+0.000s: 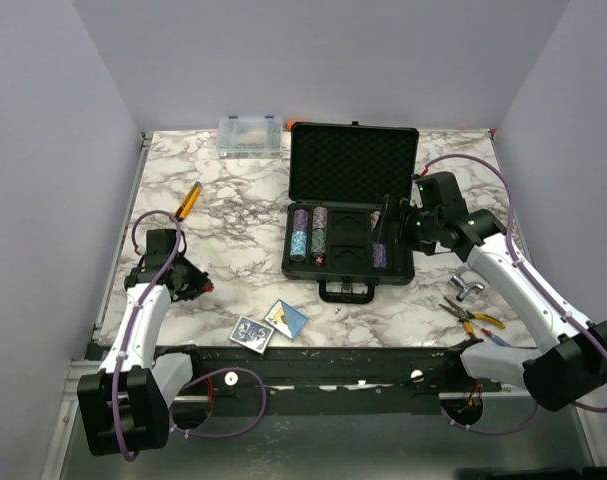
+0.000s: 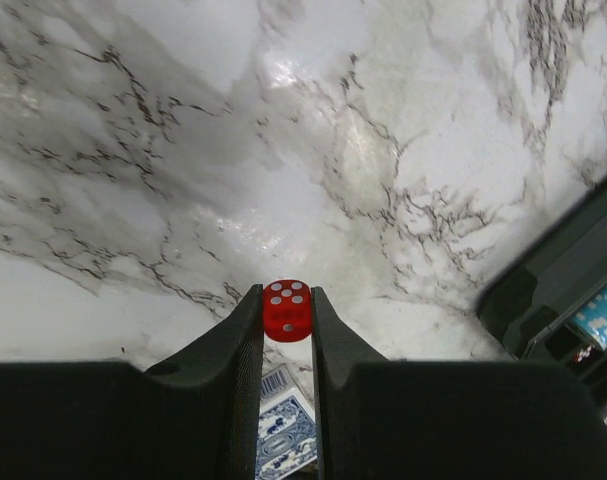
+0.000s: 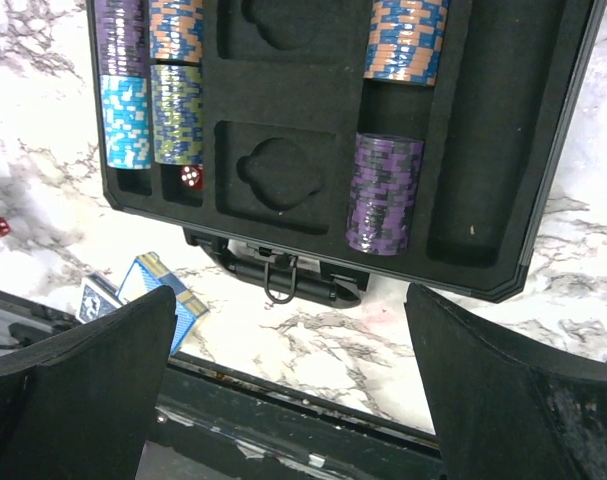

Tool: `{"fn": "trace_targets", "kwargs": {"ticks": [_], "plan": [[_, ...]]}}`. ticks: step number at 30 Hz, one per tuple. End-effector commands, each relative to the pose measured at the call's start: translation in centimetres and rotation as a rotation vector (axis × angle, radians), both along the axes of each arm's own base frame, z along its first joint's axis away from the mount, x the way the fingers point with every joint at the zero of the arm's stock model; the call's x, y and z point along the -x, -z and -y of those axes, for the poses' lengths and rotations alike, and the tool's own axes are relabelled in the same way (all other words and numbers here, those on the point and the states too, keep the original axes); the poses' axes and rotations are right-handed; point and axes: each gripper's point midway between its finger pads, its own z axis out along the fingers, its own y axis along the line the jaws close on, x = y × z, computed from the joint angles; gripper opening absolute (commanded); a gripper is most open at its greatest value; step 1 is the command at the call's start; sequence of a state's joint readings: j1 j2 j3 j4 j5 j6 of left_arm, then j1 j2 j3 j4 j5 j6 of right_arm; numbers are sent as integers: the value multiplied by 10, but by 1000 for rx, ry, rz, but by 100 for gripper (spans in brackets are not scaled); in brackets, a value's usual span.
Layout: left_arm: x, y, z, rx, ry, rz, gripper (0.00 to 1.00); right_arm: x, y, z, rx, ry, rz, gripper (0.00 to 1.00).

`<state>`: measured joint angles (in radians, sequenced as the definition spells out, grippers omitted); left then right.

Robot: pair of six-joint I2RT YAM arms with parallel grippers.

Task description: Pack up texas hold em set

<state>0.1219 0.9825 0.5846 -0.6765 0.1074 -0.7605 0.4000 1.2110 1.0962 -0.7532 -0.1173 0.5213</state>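
The black case lies open mid-table with its foam lid upright. Chip stacks fill the two left slots of the tray, and more chips sit in a right slot. A red die rests in the tray below the left stacks. My left gripper is shut on another red die, held above the marble at the table's left. Two blue-white card decks lie in front of the case. My right gripper hangs open over the case's right side, holding nothing.
A clear plastic organizer box stands at the back. An orange-handled tool lies at the left. Pliers and a small metal piece lie right of the case. The case handle points toward the arms.
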Motion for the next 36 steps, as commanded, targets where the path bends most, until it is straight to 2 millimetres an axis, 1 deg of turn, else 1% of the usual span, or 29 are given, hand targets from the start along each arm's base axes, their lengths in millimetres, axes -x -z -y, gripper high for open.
{"fn": "trace_targets", "kwargs": {"ticks": [1,4,5,7,12,15,20,27,36], "plan": [[-2,-13,29,58,134,50,0,8,-5,-9,-73,9,-19,100],[-1,-20,42,69,191,68,0,9,-4,-10,-90,19,-30,100],[1,-22,51,71,234,72,0,9,-4,-11,-94,22,-32,100],[2,-24,62,74,274,74,0,10,-3,-12,-102,31,-42,100],[1,-35,84,87,358,95,0,12,-3,-13,-120,45,-46,100],[-2,-44,96,80,418,113,0,13,-3,-12,-127,55,-45,100],[-7,-52,115,77,493,114,0,16,-3,-11,-133,63,-43,100],[-14,-63,150,83,601,125,0,18,-6,-7,-127,76,-29,100],[-34,-71,184,81,655,122,0,25,-4,-1,-104,78,-34,100]]}}
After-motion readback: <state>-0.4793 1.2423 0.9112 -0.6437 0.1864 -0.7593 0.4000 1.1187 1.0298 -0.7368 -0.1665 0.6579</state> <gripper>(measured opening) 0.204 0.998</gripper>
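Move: The left hand holds a red die; the die slot in the case, beside the die already packed there, is roughly 28 cm to its right, 7 cm ahead and 3 cm lower. The case's near left corner is some 19 cm right and 4 cm ahead, the blue card deck 11 cm right and 11 cm back, the yellow-blue card box 20 cm right and 7 cm back. From the right hand, the slot is about 18 cm left, level fore-and-aft, 15 cm below. Left hand carries the pinched die some 17 cm right towards the case, rising 6 cm, turning clockwise. ##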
